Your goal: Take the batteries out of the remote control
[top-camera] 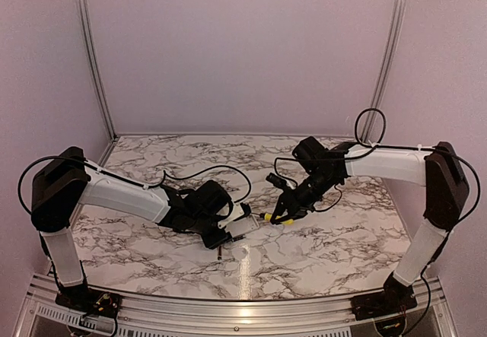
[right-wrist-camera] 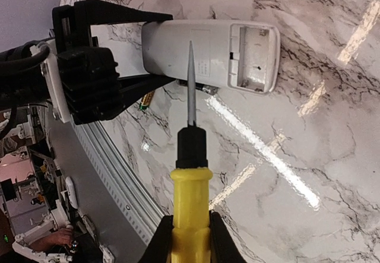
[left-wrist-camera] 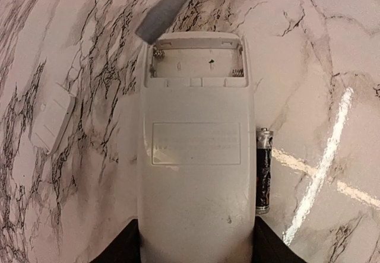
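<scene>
My left gripper (left-wrist-camera: 196, 242) is shut on the near end of the white remote control (left-wrist-camera: 196, 156), which lies back-up, black fingers on both its sides. Its battery recess (left-wrist-camera: 196, 64) at the far end is open and shows only bare contacts. A dark battery with a pale end (left-wrist-camera: 264, 169) lies on the table against the remote's right side. A gold battery (right-wrist-camera: 146, 100) lies near the left gripper's body. My right gripper (right-wrist-camera: 190, 233) is shut on a yellow-handled screwdriver (right-wrist-camera: 190, 186), whose blade tip (right-wrist-camera: 190, 46) hovers near the remote's far end.
A loose white cover panel (left-wrist-camera: 53, 120) lies on the marble table (top-camera: 327, 246) left of the remote. A metal rail (right-wrist-camera: 113, 180) runs along the near table edge. Pink walls (top-camera: 243, 48) close in the back and sides.
</scene>
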Motion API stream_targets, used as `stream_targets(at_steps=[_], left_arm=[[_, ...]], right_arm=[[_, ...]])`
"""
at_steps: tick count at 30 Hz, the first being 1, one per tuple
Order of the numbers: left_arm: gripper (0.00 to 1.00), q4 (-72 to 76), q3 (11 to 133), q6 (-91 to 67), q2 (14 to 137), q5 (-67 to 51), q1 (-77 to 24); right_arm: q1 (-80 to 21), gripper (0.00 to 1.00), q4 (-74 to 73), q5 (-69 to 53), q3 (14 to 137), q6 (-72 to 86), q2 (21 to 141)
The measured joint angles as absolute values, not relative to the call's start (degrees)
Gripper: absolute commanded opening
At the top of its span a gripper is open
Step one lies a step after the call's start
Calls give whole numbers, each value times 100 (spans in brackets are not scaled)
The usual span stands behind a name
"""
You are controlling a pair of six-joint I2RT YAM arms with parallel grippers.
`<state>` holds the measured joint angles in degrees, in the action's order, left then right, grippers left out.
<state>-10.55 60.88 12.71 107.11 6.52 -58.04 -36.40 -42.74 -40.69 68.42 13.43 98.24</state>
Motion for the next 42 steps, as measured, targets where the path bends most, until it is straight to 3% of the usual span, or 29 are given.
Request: stream_targets(at_steps=[14, 26, 35, 42], left_arm=[[0, -1096, 5441, 561, 9824, 965, -5391], [0, -1337, 4289, -1039, 8414, 1647, -4939], [0, -1551, 3658, -2213, 8044, 1964, -4768], [24, -1542, 3406, -2681, 8044, 2001, -4762]], right_arm=[[-3640, 0, -3667, -3238, 6799, 2095, 9279], [-3640, 0, -3070, -2010, 6403, 2882, 8672], [-3640, 0, -2899, -1745, 6337, 3044, 8646], [-3640, 0, -2875, -1715, 6154, 3122, 8613]])
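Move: Some 18 cm to the left hand's left and about level with it lies the bare table spot where the remote control, already empty and held in that hand, is taken. The black battery lies about 6 cm to the hand's right, the copper-topped one some 5 cm back, the battery cover about 12 cm ahead and 5 cm right, all roughly 3 cm below. From the right hand, the remote's middle is some 15 cm left, 3 cm ahead and 8 cm below. Carrying the emptied remote control clear of the batteries, the left hand goes some 18 cm left in a low arc, rising about 4 cm and then sinking close to the table, and turns about 50 degrees counter-clockwise with its grip kept. The right hand, still gripping the screwdriver, draws the tip away from the remote: forward about 6 cm, up and a little right, swinging some 25 degrees clockwise, then sinks slightly. ##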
